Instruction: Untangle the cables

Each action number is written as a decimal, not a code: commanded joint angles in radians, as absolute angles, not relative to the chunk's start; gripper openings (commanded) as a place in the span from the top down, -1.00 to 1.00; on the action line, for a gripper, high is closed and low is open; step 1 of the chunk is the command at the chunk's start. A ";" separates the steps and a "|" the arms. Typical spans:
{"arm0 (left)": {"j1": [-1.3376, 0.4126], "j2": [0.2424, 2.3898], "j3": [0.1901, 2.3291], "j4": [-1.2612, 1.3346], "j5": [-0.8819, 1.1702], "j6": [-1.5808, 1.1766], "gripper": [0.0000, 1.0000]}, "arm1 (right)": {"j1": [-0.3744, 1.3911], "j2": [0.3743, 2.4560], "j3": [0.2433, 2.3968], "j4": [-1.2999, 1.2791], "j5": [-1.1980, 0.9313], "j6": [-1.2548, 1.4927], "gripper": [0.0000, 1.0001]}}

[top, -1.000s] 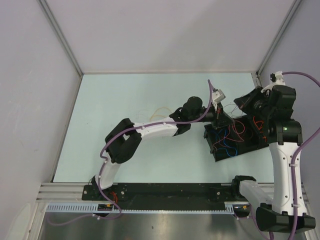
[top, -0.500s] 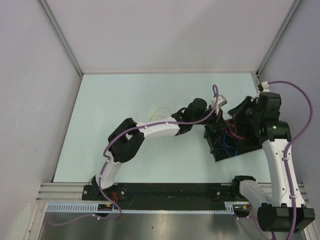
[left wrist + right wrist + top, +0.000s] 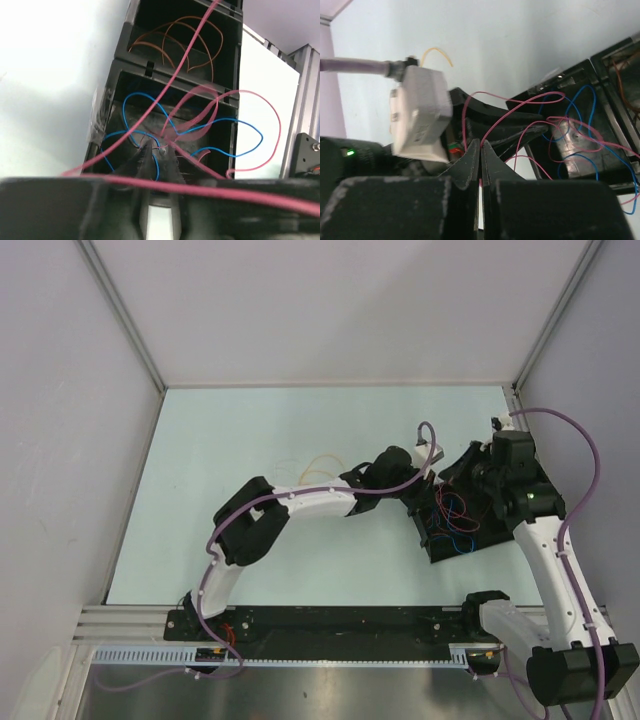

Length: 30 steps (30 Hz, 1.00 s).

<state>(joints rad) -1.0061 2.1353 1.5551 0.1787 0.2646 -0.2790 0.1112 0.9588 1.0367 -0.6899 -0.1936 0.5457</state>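
Observation:
A black compartment tray (image 3: 492,536) at the right holds the tangled cables. Blue cable (image 3: 235,120) loops fill the near cell and orange cable (image 3: 175,45) loops lie in the far one. A red cable (image 3: 225,192) runs over both and across my left wrist. My left gripper (image 3: 156,146) (image 3: 428,490) is above the blue cell, open a crack, with a blue strand lying below, beyond the gap. My right gripper (image 3: 481,143) (image 3: 462,480) hovers just beside it, shut on the red cable (image 3: 520,112), which rises from its tips.
Pale yellow-tan wires (image 3: 320,461) lie loose on the table left of the left wrist. The left arm's white camera box (image 3: 417,115) sits very close to my right fingers. The tray (image 3: 575,145) lies skewed near the right wall.
The right arm swung left and down, bringing its gripper against the left wrist over the tray. The left gripper sank toward the tray and its jaws parted slightly.

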 commanded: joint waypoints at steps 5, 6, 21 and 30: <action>-1.012 2.010 1.517 0.131 0.201 -0.264 0.23 | 0.114 0.937 0.967 -0.678 -0.114 0.584 1.00; -1.012 2.005 1.520 0.114 0.171 -0.265 0.23 | 0.114 0.939 0.962 -0.681 -0.106 0.587 1.00; -1.012 1.865 1.456 -0.063 0.003 -0.262 0.09 | 0.110 1.034 0.882 -0.601 -0.064 0.594 1.00; -1.011 1.744 1.407 -0.155 -0.084 -0.271 0.03 | 0.084 1.078 0.821 -0.557 -0.058 0.581 1.00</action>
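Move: The right hand grips the pink cable; the box's near-left compartment, holding the blue cable, lies about 8 cm to its right, 4 cm ahead and 22 cm below. The far-right compartment with the orange cable is some 18 cm farther right than that one and 3 cm farther out. From the left hand, whose fingers are just parting beside the pink strands, the near-left compartment is roughly 10 cm right, 4 cm ahead and 10 cm below. Keeping its pinch on the pink cable, the right hand lowers it about 10 cm towards the near-left compartment, drifting slightly right and tipping its fingers farther down. The left hand opens to about half, comes free of the pink strands and withdraws some 8 cm to the left and a little up, turning roughly 15 degrees counter-clockwise while its fingertips dip. ##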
